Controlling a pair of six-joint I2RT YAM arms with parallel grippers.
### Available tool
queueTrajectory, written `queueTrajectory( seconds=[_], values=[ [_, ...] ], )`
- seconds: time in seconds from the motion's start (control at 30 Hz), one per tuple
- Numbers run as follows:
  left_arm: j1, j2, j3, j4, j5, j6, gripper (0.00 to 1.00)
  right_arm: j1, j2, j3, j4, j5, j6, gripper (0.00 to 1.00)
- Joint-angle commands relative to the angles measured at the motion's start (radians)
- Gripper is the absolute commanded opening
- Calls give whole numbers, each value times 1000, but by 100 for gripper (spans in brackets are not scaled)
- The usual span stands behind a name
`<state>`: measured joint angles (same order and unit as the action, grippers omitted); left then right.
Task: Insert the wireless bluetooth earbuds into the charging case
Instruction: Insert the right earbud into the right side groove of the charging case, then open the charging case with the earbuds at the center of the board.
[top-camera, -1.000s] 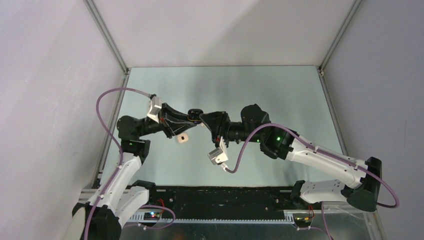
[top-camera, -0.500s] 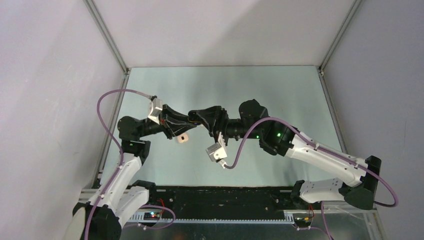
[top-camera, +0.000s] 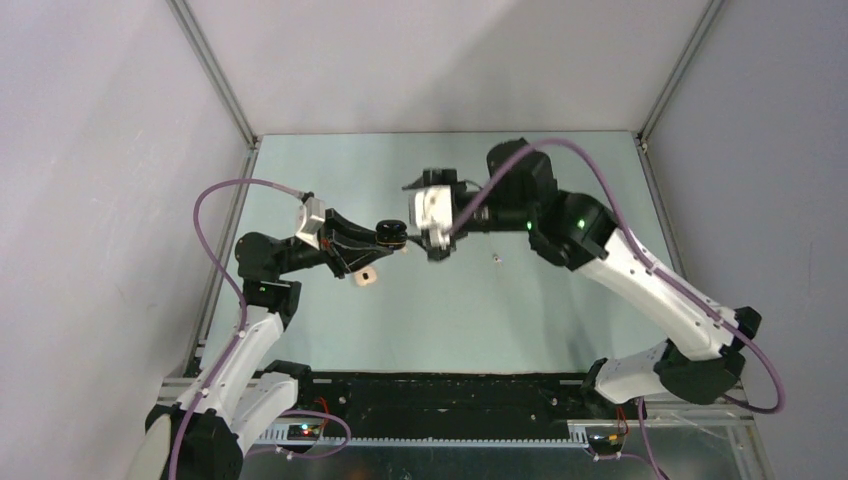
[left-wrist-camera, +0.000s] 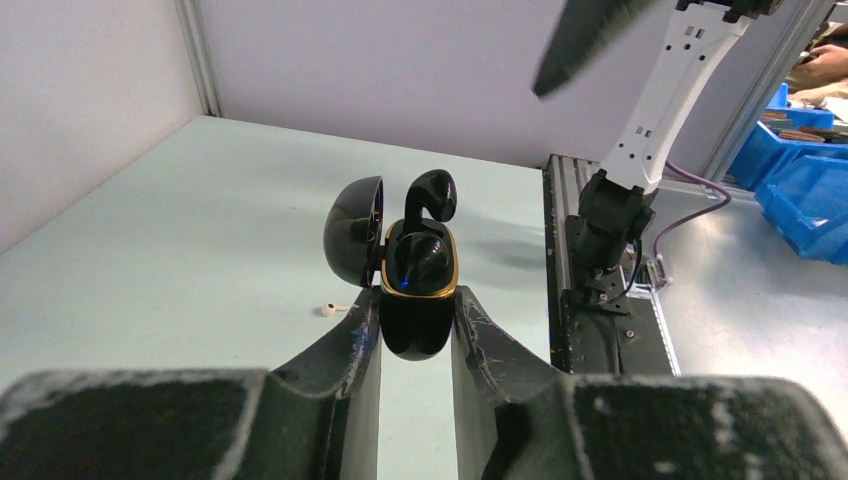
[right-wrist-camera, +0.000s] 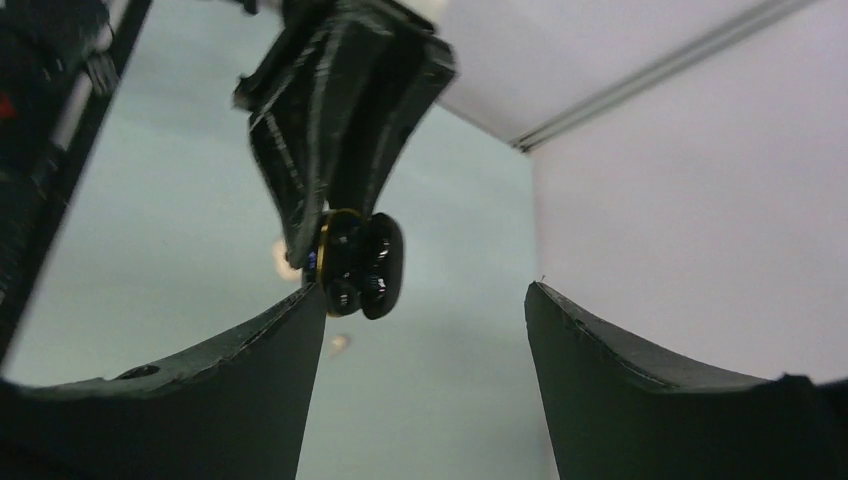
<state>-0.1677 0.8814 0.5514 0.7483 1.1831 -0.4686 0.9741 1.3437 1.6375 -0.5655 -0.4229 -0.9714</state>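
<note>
My left gripper (left-wrist-camera: 416, 297) is shut on the black charging case (left-wrist-camera: 418, 300), which has a gold rim and an open lid. The case hangs above the table in the top view (top-camera: 392, 235). One black earbud (left-wrist-camera: 430, 196) stands partly out of the case. My right gripper (right-wrist-camera: 424, 290) is open and empty. It is raised just right of the case (right-wrist-camera: 352, 262) and apart from it. A cream earbud (left-wrist-camera: 328, 310) lies loose on the table, and shows as a small speck (top-camera: 497, 258) from above.
A cream case (top-camera: 367, 277) sits on the table below my left gripper. Metal frame rails (top-camera: 222, 265) run along the table's left and right edges, with white walls behind. The arm bases and a black cable rail (top-camera: 440, 395) line the near edge.
My right gripper opened, let go of the black earbud at the case, and moved up. My left gripper held still with the case.
</note>
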Motion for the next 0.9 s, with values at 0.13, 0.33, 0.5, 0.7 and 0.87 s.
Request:
queueTrajectory(
  seconds=[0.13,0.33,0.5,0.7,0.87],
  values=[
    [2,-17,8,42,52,45,0,-94,140,195,-192,-150,478,77],
    [0,-33,4,30,62,46,0,-129,184,217,-188,-191,546,77],
    [-2,-40,4,15,68,48,0,-133,191,210,-180,-189,540,76],
    [-2,-41,2,10,70,53,0,-138,213,213,-168,-189,550,75],
    [-1,-44,0,9,71,58,0,-132,239,230,-163,-194,562,75]
  ],
)
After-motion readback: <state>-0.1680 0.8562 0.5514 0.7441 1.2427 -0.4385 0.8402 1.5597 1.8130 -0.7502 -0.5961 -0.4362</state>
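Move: From the open right hand, the right earbud sticking up out of the charging case is about 6 cm below, 4 cm to the left and 1 cm ahead. The case itself lies some 8 cm below, 4 cm left and 2 cm ahead, and the left fingertips holding it are about 9 cm below, 5 cm left and 2 cm ahead. From the left hand, that earbud is roughly 3 cm above, 1 cm to the right and level fore and aft. Down towards the charging case goes the right hand: after a quick hop about 2 cm forward and 1 cm up, it sinks to some 5 cm below where it began, then eases off. Its wrist rolls about 40 degrees, forward finger dipping, so the wide-open fingers come nearly level just above the case, the rear one close to the earbud. The left hand keeps its grip on the case and draws back about 1 cm. ##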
